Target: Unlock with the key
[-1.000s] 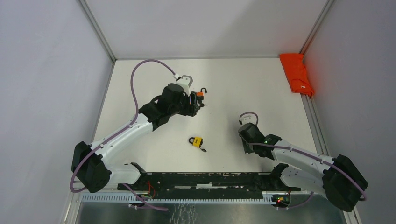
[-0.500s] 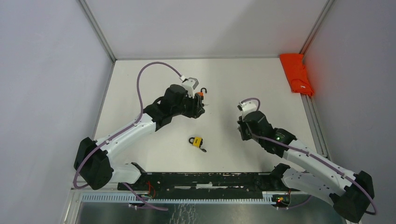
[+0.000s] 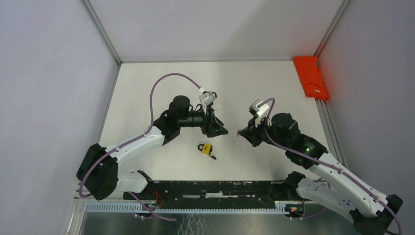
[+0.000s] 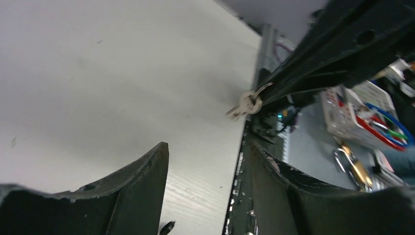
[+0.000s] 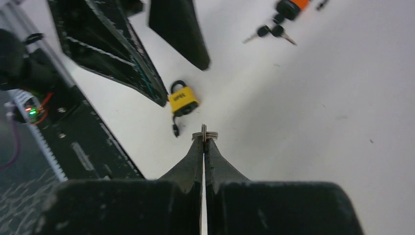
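A small yellow padlock (image 3: 206, 148) lies on the white table (image 3: 274, 93), with a dark key head (image 5: 174, 129) at its base; the right wrist view shows it (image 5: 182, 100) above and left of my fingertips. My right gripper (image 3: 241, 132) is shut on a silver key (image 5: 204, 133) by its ring, held above the table. The left wrist view shows that key (image 4: 247, 103) sticking out of the right gripper's fingers. My left gripper (image 3: 221, 128) is open and holds nothing. It points right at the right gripper, a short gap away. An orange padlock (image 5: 292, 5) with keys (image 5: 271, 32) lies farther back.
A folded orange cloth (image 3: 311, 76) lies at the table's far right edge. A black rail (image 3: 210, 188) runs along the near edge between the arm bases. Grey walls (image 3: 49, 98) close in the left, back and right sides.
The left gripper has left the orange padlock, swung nearer and rightward, and now faces the right gripper. The right arm has lifted and carried the key back toward it.
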`<state>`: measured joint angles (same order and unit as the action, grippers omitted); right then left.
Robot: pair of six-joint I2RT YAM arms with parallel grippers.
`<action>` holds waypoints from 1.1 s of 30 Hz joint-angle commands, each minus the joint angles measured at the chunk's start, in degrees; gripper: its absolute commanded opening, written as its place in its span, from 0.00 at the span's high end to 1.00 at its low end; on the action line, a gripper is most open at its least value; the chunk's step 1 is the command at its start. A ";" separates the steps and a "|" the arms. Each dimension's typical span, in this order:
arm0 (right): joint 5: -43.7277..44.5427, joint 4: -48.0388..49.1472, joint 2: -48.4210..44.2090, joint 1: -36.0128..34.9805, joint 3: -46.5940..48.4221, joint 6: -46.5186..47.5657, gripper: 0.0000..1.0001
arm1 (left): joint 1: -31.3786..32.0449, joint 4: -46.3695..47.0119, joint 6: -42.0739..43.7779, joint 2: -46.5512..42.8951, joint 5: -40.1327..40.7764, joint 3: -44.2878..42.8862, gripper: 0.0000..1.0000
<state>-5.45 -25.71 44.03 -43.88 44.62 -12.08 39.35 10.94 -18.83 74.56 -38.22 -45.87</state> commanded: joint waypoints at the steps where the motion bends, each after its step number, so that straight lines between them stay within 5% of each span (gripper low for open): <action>1: -11.46 6.24 -1.49 -0.33 2.26 2.25 1.00 | -0.06 14.26 -3.94 -0.02 -15.30 0.15 0.34; 6: -15.85 8.74 -1.74 -0.32 1.48 3.77 1.00 | 0.07 25.39 -10.39 -0.23 -22.89 2.17 0.34; 20: -24.11 15.15 -1.80 -0.29 2.40 5.41 1.00 | 3.11 23.69 -9.48 -0.21 -29.06 0.73 0.36; 29: -22.45 14.24 -1.88 -0.30 3.52 6.26 1.00 | 4.67 18.67 -6.31 -0.09 -28.59 -0.59 0.76; 33: -21.72 13.21 -2.79 -0.31 3.89 6.48 1.00 | 4.68 15.05 -4.04 -0.60 -27.54 -1.42 0.83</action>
<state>-28.25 -13.85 42.37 -43.88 45.76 -6.79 43.53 28.88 -26.72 74.76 -65.10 -44.53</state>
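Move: The key ring with its silver keys, held in the right fingertips, is about 6 cm to the left hand's right, 5 cm back and 2 cm lower. The yellow padlock lies 5 cm back and 6 cm left of the left hand, some 21 cm below; the orange padlock, at table height too, lies 23 cm ahead, 4 cm left. From the right hand, the open left fingertips are 8 cm left, 6 cm ahead and a centimetre up, and the yellow padlock is 14 cm left, 1 cm ahead, 20 cm down. The key ring stays pinched in the shut right fingers, which carry it up about 6 cm, left and back, toward the left gripper. The left hand comes back nearly 10 cm while rising some 5, swinging about 30 degrees clockwise to face the right fingertips; once there, its open fingers close around the keys just beyond the ring. ##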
